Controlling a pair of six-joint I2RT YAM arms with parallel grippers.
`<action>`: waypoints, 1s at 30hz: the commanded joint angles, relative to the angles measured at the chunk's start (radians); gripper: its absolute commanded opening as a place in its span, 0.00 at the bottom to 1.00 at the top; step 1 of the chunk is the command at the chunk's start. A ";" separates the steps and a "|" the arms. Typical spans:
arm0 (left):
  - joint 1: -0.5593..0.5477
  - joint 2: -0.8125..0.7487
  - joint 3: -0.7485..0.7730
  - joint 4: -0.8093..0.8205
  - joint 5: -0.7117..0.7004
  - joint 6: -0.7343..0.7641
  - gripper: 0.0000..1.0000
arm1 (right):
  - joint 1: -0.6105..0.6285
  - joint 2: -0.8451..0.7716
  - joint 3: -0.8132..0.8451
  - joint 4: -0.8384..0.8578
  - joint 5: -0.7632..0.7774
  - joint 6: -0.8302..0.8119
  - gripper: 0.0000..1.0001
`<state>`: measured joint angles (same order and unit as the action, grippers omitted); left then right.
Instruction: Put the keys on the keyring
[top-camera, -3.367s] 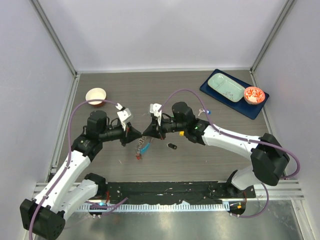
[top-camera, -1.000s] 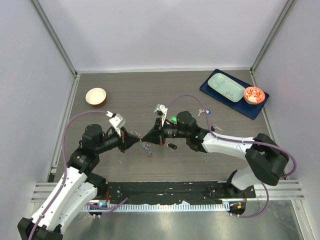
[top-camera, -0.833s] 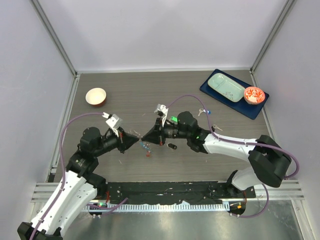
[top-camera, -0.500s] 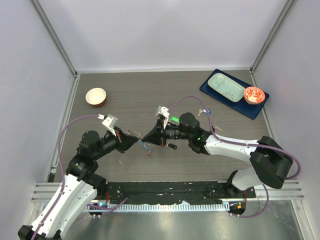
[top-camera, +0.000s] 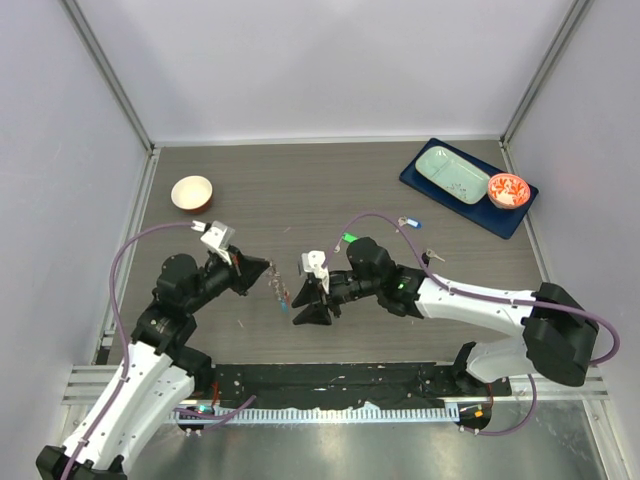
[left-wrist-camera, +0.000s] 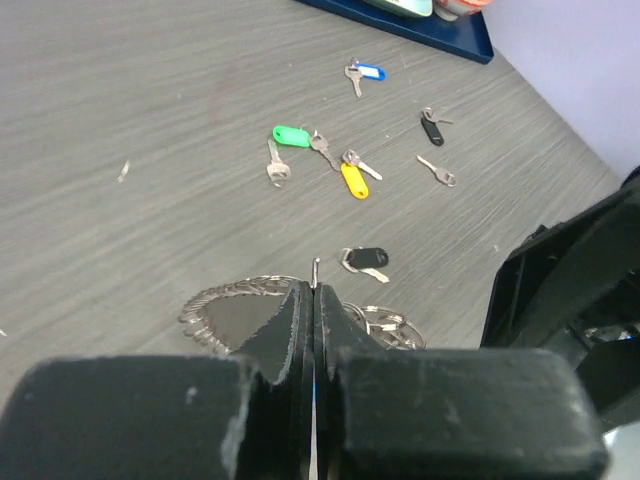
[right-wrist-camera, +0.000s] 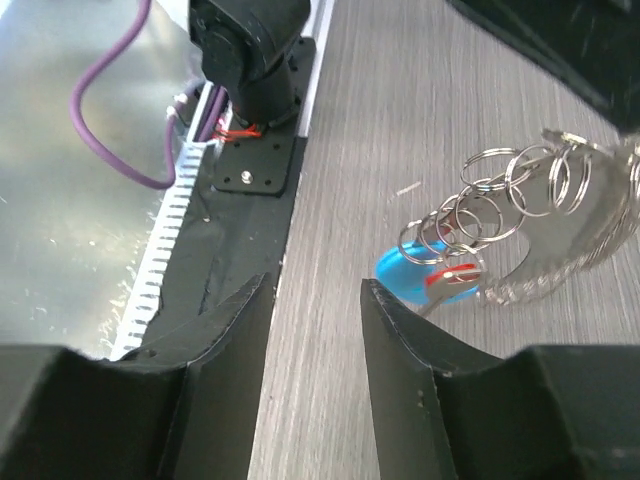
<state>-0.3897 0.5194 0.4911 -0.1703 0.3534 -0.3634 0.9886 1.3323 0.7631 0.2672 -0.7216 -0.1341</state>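
The keyring (top-camera: 281, 293) hangs from my left gripper (top-camera: 266, 268), which is shut on a thin metal part of it. In the left wrist view a wire end (left-wrist-camera: 316, 270) sticks out above the pressed fingertips of the left gripper (left-wrist-camera: 314, 288), with the chain loop (left-wrist-camera: 235, 297) below. My right gripper (top-camera: 308, 306) stands open just right of the keyring, holding nothing. Its wrist view shows the right gripper (right-wrist-camera: 312, 300) apart from the rings (right-wrist-camera: 500, 210), blue strap (right-wrist-camera: 405, 278) and red tag (right-wrist-camera: 450, 276). Loose keys lie on the table: green (left-wrist-camera: 290, 135), yellow (left-wrist-camera: 353, 180), black (left-wrist-camera: 370, 258), blue (left-wrist-camera: 368, 72), plain silver (left-wrist-camera: 437, 170).
A white bowl (top-camera: 192, 192) sits at the back left. At the back right a dark blue tray (top-camera: 425, 190) carries a mint dish (top-camera: 452, 172) and a red-patterned bowl (top-camera: 508, 190). The black base strip (top-camera: 330, 380) and metal rail run along the near edge.
My right gripper has opened, let go of the keyring and drawn back toward the near edge. The left gripper stays shut, with the keyring hanging from it alone.
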 joint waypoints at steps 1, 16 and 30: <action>0.003 -0.007 0.099 0.014 0.079 0.228 0.00 | 0.001 -0.059 0.044 -0.085 0.097 -0.046 0.48; 0.003 -0.027 0.110 -0.135 0.329 0.615 0.00 | -0.044 -0.189 -0.048 -0.025 0.441 0.183 0.75; 0.003 -0.102 0.060 -0.075 0.298 0.555 0.00 | -0.056 -0.240 -0.136 -0.191 0.749 0.383 0.91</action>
<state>-0.3897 0.4610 0.5598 -0.3279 0.6384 0.2123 0.9337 1.1339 0.6521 0.0437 -0.0219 0.2035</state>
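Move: Below and outward of the right hand's empty, half-open fingers lies the key with the black tag: roughly 10 cm ahead, 11 cm to the right and 17 cm down. The keyring, still held by the left hand, hangs about 6 cm ahead and 5 cm left of the right hand. The yellow-tagged key lies 7 cm farther out and 5 cm farther right than the black one. From the left hand the black key is some 17 cm right, level with it, 20 cm below. Swinging away from the keyring, the right hand goes about 9 cm forward and 8 cm right towards the black-tagged key, rising slightly midway before sinking to end some 4 cm lower, turning clockwise nearly 50 degrees while its fingers spread almost fully. The left hand keeps its pinch on the keyring, draws it back about 4 cm, rolls and turns clockwise. ##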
